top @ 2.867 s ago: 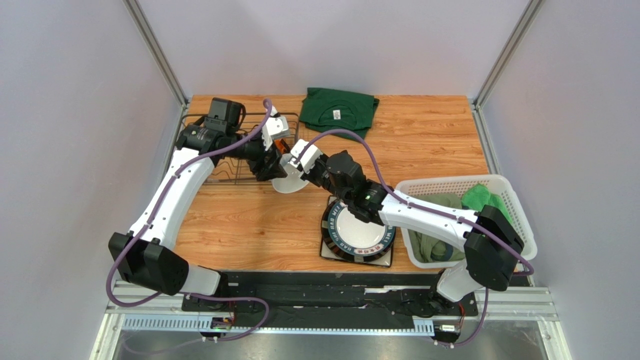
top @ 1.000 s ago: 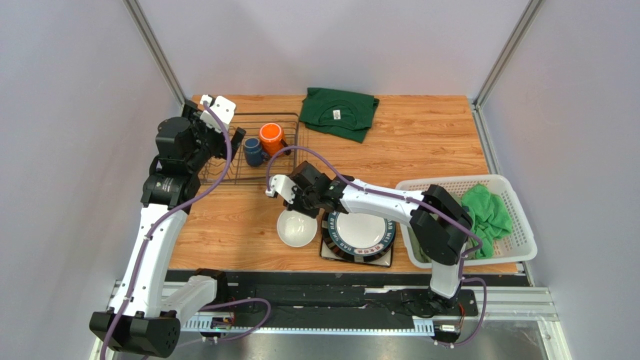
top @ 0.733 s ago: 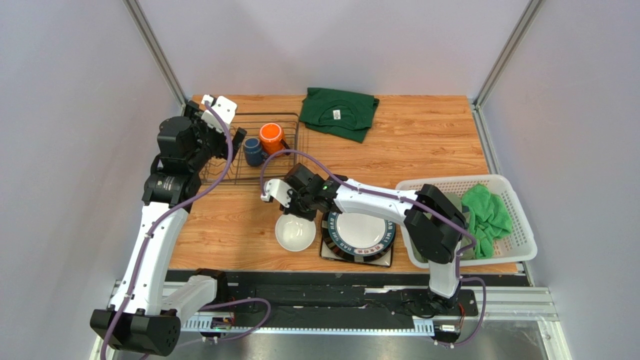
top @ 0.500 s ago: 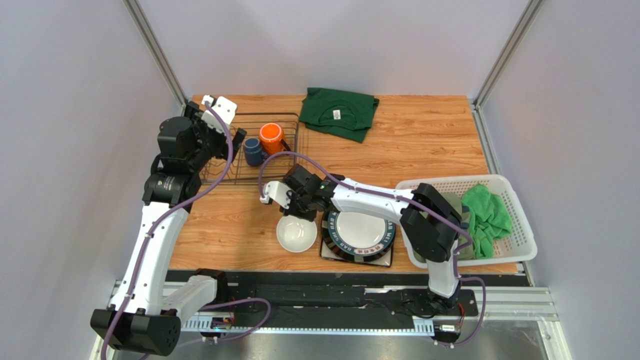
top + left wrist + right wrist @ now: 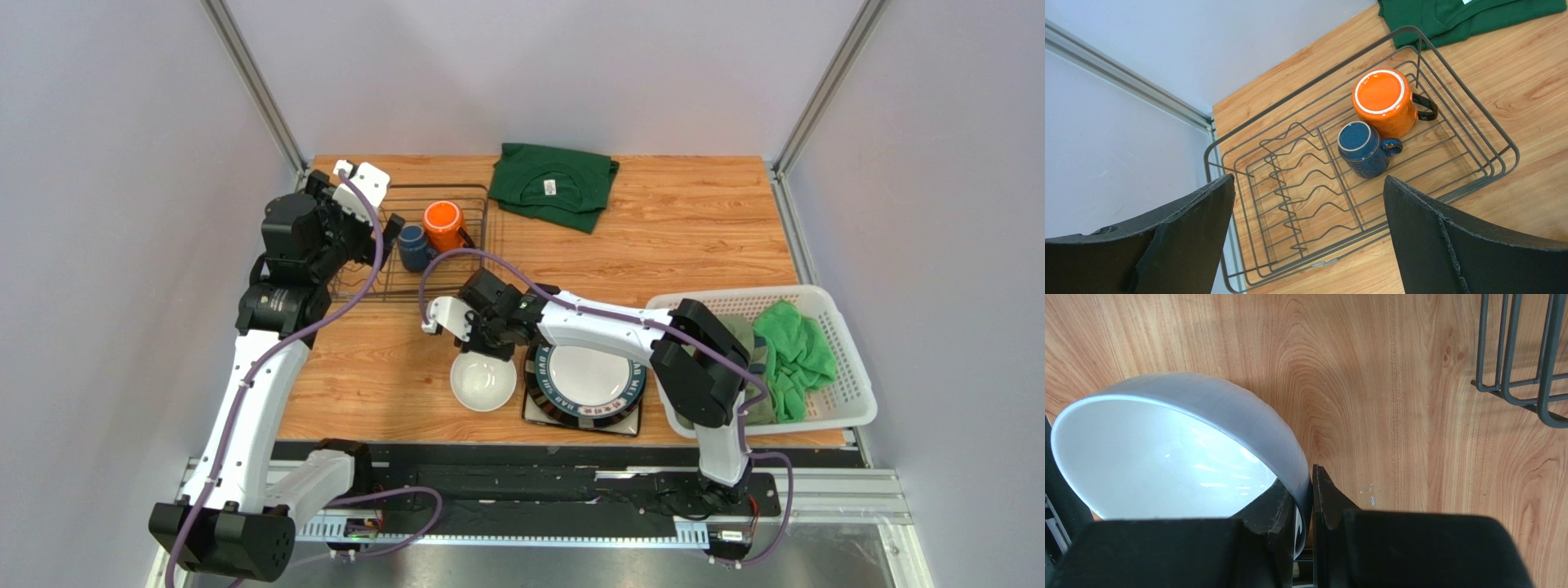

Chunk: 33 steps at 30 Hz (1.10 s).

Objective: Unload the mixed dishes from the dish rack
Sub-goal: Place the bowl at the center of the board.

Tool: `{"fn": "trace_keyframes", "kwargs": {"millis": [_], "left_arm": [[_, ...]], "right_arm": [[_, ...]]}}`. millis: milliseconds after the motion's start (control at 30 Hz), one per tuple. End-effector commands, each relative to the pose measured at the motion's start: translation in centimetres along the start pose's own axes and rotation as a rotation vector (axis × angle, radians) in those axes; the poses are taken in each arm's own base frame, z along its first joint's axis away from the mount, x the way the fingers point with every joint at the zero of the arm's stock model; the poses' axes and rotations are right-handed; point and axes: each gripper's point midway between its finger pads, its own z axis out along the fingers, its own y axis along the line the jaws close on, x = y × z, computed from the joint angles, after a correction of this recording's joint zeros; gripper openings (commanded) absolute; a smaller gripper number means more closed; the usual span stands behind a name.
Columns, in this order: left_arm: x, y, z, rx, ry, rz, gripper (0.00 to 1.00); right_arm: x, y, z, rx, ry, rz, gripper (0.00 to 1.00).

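The dish rack [image 5: 481, 235] [image 5: 1470, 184] stands at the back left and holds an upturned orange mug [image 5: 442, 224] [image 5: 1384, 101] and a dark blue mug [image 5: 412, 245] [image 5: 1363, 147]. My left gripper [image 5: 363, 230] [image 5: 1309, 182] hangs open above the rack's bare left half. My right gripper [image 5: 481, 343] [image 5: 1310, 478] is shut on the rim of the small white bowl [image 5: 482, 382] [image 5: 1168, 453], which is tilted low over the table, in front of the rack. A round dark-rimmed plate [image 5: 586, 375] lies right of the bowl, with a square edge showing under it.
A folded dark green shirt [image 5: 552, 184] [image 5: 1468, 15] lies at the back of the table. A white slatted basket [image 5: 748, 295] with green cloths stands at the right edge. Grey walls close in the left and right sides.
My right gripper carried the bowl from beside the rack down and toward the near edge, beside the plate. My left gripper drew back from the mugs and now hovers, almost still.
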Motion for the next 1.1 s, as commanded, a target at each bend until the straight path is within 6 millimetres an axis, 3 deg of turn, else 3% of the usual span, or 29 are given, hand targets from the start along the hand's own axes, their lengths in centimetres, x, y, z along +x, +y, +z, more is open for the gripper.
{"fn": "trace_keyframes", "kwargs": {"millis": [0,267,800,933,967,1067], "left_arm": [[-0.9,0.4,-0.4,-0.013,-0.041,0.009,0.98],[-0.4,0.3,-0.3,-0.010,-0.032,0.014,0.98],[-0.1,0.1,-0.2,-0.004,-0.026,0.015,0.98],[0.2,-0.1,-0.1,0.001,-0.022,0.012,0.98],[0.3,-0.2,0.1,0.007,-0.018,0.010,0.98],[0.3,-0.3,0.2,0.010,-0.018,0.011,0.98]], "right_arm": [[-1.3,-1.0,0.3,0.040,-0.020,-0.028,0.12],[-1.1,-1.2,0.5,0.051,-0.008,-0.028,0.32],[-1.2,-1.6,-0.2,0.079,-0.007,-0.032,0.39],[-1.8,-2.2,-1.1,0.106,-0.030,-0.031,0.46],[-2.0,-2.3,-1.3,0.114,-0.034,-0.032,0.53],[-2.7,-2.6,-2.3,0.133,-0.062,-0.030,0.56]]}}
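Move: The white bowl is already pinched by its forward rim in the right fingers and hangs tilted, its middle about 5 cm back, 1 cm left and 3 cm below the hand. From that hand the plate stack sits about 16 cm to the right and 3 cm back, and the blue mug in the rack about 19 cm forward and 15 cm left. From the left hand the bowl lies roughly 15 cm back, 20 cm right and 29 cm lower. The bowl's rim is let go: the right fingers open from nearly shut to about half open while the hand sinks some 1 cm towards the wood, then holds that height. It also eases about 1 cm forward with hardly any turn, ending with a fingertip either side of the rim, clear of it. ##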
